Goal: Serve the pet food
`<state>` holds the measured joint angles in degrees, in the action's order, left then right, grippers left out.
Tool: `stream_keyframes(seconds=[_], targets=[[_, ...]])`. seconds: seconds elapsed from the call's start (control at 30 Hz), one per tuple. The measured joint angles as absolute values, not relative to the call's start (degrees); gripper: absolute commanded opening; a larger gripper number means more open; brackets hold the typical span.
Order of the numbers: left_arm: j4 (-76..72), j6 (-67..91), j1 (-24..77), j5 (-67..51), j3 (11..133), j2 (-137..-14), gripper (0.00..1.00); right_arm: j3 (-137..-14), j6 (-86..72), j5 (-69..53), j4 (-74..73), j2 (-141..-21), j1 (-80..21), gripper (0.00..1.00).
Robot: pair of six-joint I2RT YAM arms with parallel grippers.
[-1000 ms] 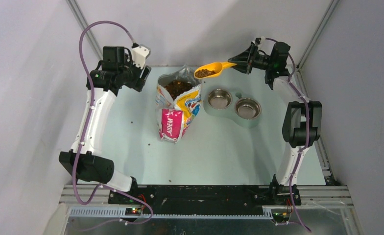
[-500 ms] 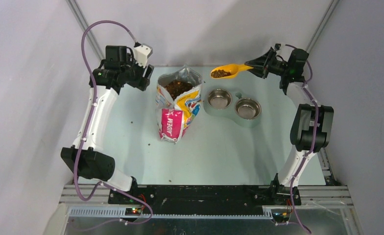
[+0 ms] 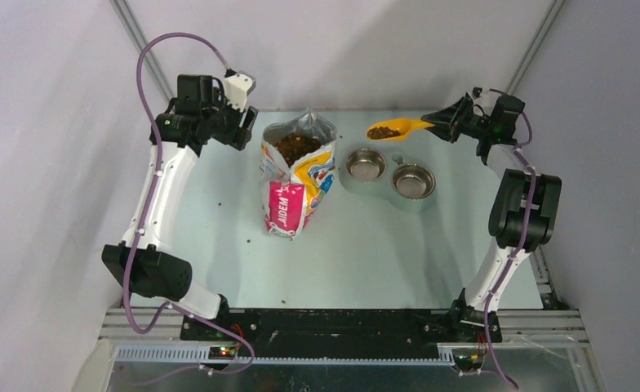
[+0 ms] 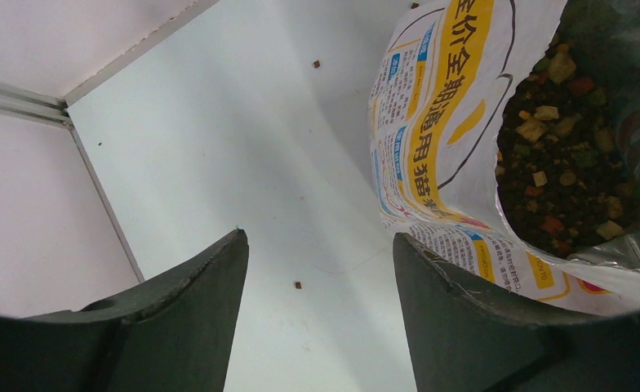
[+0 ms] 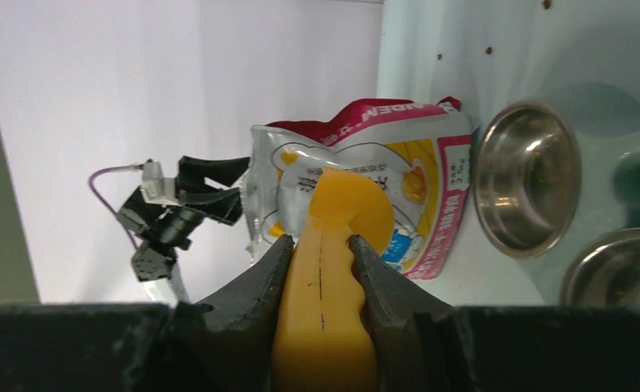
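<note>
The pet food shows as dark kibble in the open top of the cat-print bag (image 3: 295,148) (image 4: 570,163) and as a small load in the yellow scoop (image 3: 382,131). My right gripper (image 3: 441,123) (image 5: 321,241) is shut on the scoop's handle (image 5: 325,310) and holds it level in the air behind the two steel bowls (image 3: 366,165) (image 3: 413,180). The bowls look empty. My left gripper (image 3: 243,131) (image 4: 318,237) hangs open just left of the bag (image 4: 431,122), with nothing between its fingers.
The bowls sit in a grey double holder (image 3: 396,157) right of the standing bag (image 3: 292,204). Stray kibble bits lie on the table (image 4: 298,285) (image 3: 218,199). Walls close in the table at the back and on both sides.
My right arm has carried the loaded scoop rightward, from beside the bag's mouth to behind the bowls. The left arm has barely shifted and stays open.
</note>
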<state>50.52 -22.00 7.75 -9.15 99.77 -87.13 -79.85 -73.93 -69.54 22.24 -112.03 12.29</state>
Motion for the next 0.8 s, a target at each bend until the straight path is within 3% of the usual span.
stream_keyframes(seconds=[0.4,0.8], targets=[[50.22,-21.41,7.75,-9.26,99.72,-86.80,0.72,-80.25,-54.89,-63.02,3.27,-113.45,10.85,0.00],[50.06,-21.41,7.77,-9.80,98.17,-83.05,0.72,-90.17,-35.94,-48.47,-18.06,-115.31,5.10,0.00]])
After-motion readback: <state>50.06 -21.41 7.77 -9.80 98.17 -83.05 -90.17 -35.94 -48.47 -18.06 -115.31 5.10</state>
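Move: The right hand, which holds the loaded yellow scoop pointing left, has the left bowl about 16 cm to its left, 2 cm nearer the base and 22 cm below. The right bowl is 7 cm back and 2 cm left of that hand, also some 22 cm down, and the food bag stands about 37 cm left and 7 cm back. For the open left hand, the left bowl lies about 33 cm right, 6 cm ahead and 27 cm down. With its grip kept on the scoop handle, the right hand lowers the loaded scoop towards the left bowl, sinking about 9 cm almost straight down, then levelling off and easing a couple of centimetres left and slightly forward. All the way the wrist tips the scoop's mouth down to the left, faster towards the end and some 25 degrees in all, while the left hand, fingers still open, backs off and up by about 2 cm. ##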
